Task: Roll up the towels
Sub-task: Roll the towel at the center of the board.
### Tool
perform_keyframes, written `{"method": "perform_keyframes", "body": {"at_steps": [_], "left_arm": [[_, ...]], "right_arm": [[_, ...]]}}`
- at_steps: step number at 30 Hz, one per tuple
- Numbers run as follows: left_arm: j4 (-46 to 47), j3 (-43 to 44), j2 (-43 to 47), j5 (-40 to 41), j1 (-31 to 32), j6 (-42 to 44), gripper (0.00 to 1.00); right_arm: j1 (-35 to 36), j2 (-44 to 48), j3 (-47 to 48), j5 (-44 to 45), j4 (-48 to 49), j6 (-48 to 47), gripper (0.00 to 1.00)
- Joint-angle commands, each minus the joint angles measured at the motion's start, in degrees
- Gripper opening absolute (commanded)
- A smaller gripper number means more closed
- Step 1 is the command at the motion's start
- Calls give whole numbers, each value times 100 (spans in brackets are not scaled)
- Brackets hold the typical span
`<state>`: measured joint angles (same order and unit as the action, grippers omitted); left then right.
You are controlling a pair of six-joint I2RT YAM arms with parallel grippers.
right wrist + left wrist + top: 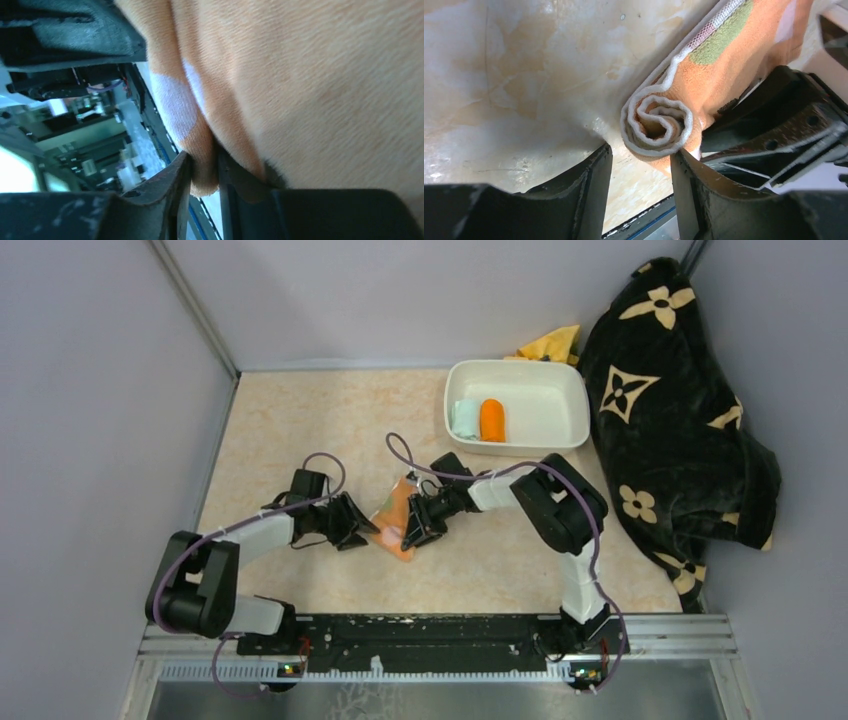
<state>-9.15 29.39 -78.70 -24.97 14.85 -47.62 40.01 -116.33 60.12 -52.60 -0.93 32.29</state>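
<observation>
The orange towel with white dots (393,512) lies rolled mid-table between my two grippers. In the left wrist view its spiral end (656,122) faces the camera. My left gripper (640,156) is open; the roll's end sits just beyond its fingertips and brushes the right one. My right gripper (202,167) is shut on a fold of this towel (310,75) at its edge. From above, the left gripper (362,530) and the right gripper (412,528) flank the roll. A mint green towel (465,420) and an orange towel (492,420) lie rolled in a white tub (560,375).
A big black blanket with tan flowers (670,410) is heaped along the right wall. A yellow cloth (555,343) pokes out behind the tub. The arms' black base rail (420,635) runs along the near edge.
</observation>
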Motion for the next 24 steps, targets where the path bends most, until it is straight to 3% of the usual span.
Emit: {"method": "perform_keyframes", "body": {"at_steps": [1, 6, 12, 17, 24], "left_arm": [[-19, -132, -276, 509, 0, 106, 54], [-32, -221, -411, 525, 0, 97, 54], [-27, -240, -487, 496, 0, 46, 54], [-27, -240, -527, 467, 0, 33, 54], [-13, -247, -576, 439, 0, 24, 55]], "right_arm": [[69, 896, 168, 1213, -804, -961, 31], [678, 1613, 496, 3143, -1653, -1828, 42], [1796, 2108, 482, 5378, -1651, -2735, 44], [2537, 2003, 433, 6213, -1328, -3327, 43], [2635, 1365, 445, 6482, -1199, -3548, 43]]}}
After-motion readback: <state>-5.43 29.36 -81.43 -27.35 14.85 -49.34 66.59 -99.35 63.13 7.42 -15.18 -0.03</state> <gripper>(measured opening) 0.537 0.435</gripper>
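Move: Just ahead-left of the right fingertips, the middle of the towel's rolled edge lies about 3 cm to the left and 2 cm forward, at fingertip height. The flat part of the towel is centred some 8 cm ahead and 2 cm right. The white tray is farther off, about 27 cm ahead and 21 cm right. From the left hand, straddling the roll's left end, the roll's middle is about 4 cm right and 2 cm back. Coming free of the right end of the roll, the right hand opens its fingers to just under half and rises some 4.5 cm, first slightly forward-right, then back and left over the roll, before starting down again by about 1 cm. The wrist swings some 70 degrees so the fingers point more steeply down, either side of the roll. The left hand keeps its half-open fingers around the left end, creeping about 1 cm right. ##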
